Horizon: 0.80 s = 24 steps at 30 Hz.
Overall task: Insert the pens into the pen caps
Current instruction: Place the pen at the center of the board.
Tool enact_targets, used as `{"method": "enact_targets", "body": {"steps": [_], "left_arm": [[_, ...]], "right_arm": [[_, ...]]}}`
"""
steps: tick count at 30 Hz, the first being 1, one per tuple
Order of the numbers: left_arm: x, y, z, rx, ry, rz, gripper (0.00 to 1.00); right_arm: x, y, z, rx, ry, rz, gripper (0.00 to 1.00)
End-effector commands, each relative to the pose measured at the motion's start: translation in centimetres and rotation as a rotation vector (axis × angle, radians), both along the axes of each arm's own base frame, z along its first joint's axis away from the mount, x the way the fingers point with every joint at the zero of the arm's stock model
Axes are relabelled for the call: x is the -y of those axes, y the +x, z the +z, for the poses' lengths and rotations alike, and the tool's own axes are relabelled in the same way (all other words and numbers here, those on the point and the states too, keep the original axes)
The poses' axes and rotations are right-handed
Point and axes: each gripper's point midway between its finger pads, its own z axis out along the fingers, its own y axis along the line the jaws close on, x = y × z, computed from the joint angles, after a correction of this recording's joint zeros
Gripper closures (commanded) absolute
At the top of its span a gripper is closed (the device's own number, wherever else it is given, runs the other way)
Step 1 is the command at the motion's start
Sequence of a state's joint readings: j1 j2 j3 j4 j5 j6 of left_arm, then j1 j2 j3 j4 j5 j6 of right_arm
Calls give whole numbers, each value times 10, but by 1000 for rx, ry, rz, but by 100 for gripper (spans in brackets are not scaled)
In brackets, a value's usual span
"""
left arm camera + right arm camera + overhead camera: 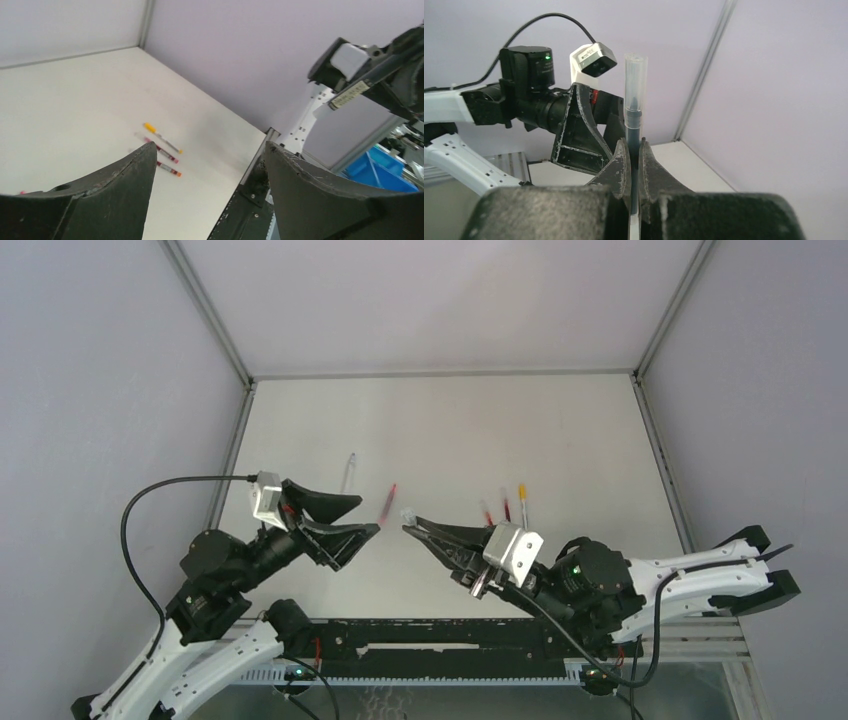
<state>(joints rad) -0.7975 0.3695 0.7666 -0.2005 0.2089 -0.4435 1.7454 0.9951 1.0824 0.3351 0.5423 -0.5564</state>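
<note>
My right gripper (634,146) is shut on a dark-barrelled pen (634,122) that stands upright between the fingers, with a clear cap (635,80) over its upper end. From above, that gripper (411,528) points left with the capped end (408,513) at its tip. My left gripper (368,516) faces it a short gap away, open and empty. In the left wrist view its fingers (125,200) stand wide apart. A red pen (388,503) and a clear pen (350,472) lie on the table beyond the left gripper.
Three more pens lie side by side on the white table (560,440) ahead of the right arm: a yellow-ended one (162,138), a dark red one (160,148) and a red-and-orange one (169,170). Grey walls enclose the table. A black rail (450,635) runs along the near edge.
</note>
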Motion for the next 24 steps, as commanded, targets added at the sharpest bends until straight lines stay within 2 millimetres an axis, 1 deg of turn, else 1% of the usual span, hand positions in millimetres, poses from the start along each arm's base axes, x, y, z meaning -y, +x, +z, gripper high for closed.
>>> {"method": "enact_targets", "body": {"steps": [1, 3, 5, 8, 10, 13, 17, 19, 21, 24], "left_arm": [[-18, 22, -11, -46, 28, 162, 19], [-22, 28, -17, -72, 39, 205, 19], [-28, 36, -23, -97, 49, 260, 19], [-32, 43, -33, -131, 70, 306, 19], [-34, 48, -40, -157, 91, 332, 19], [-36, 55, -54, -212, 129, 374, 19], [-34, 62, -70, -274, 170, 403, 19], [-33, 63, -74, -289, 180, 403, 19], [-32, 64, -77, -298, 182, 405, 19], [-32, 64, -82, -312, 185, 410, 19]], "right_arm": [[12, 16, 8, -40, 7, -95, 100], [15, 24, -1, -90, -8, -122, 100], [21, 37, -12, -163, -14, -152, 100], [32, 60, -33, -349, -5, -176, 100], [41, 80, -58, -509, -28, -208, 100], [52, 101, -102, -714, -91, -261, 100], [75, 128, -174, -938, -230, -445, 100], [85, 136, -207, -1048, -291, -531, 100], [91, 141, -233, -1121, -352, -602, 100], [91, 144, -270, -1191, -466, -659, 100]]}}
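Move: The right hand holds the capped black pen roughly 46 cm above the board; the clear spot for it, near the board's centre, lies about 26 cm ahead and 10 cm right. Beside that spot, the orange-ended pen is about 27 cm ahead of this hand and 15 right, with the dark red pen 4 cm farther right and 4 farther out. The empty left hand has the pink pen about 26 cm ahead, 3 left and 36 below, with the blue pen 7 farther out and 10 left of it. Keeping the capped black pen pinched, the right hand swings clear of the left, going forward about 15 cm and some 8 cm to the right and sinking ever faster by about 22 cm in all, while the wrist turns some 70 degrees, mostly tipping down and clockwise, so that the fingers go from pointing left and upward to pointing down at the board beside the orange-ended pen. The left hand, fingers still open, sinks about 9 cm and goes forward 6 towards the pink pen with a slight shift left, tipping down and turning counter-clockwise. ##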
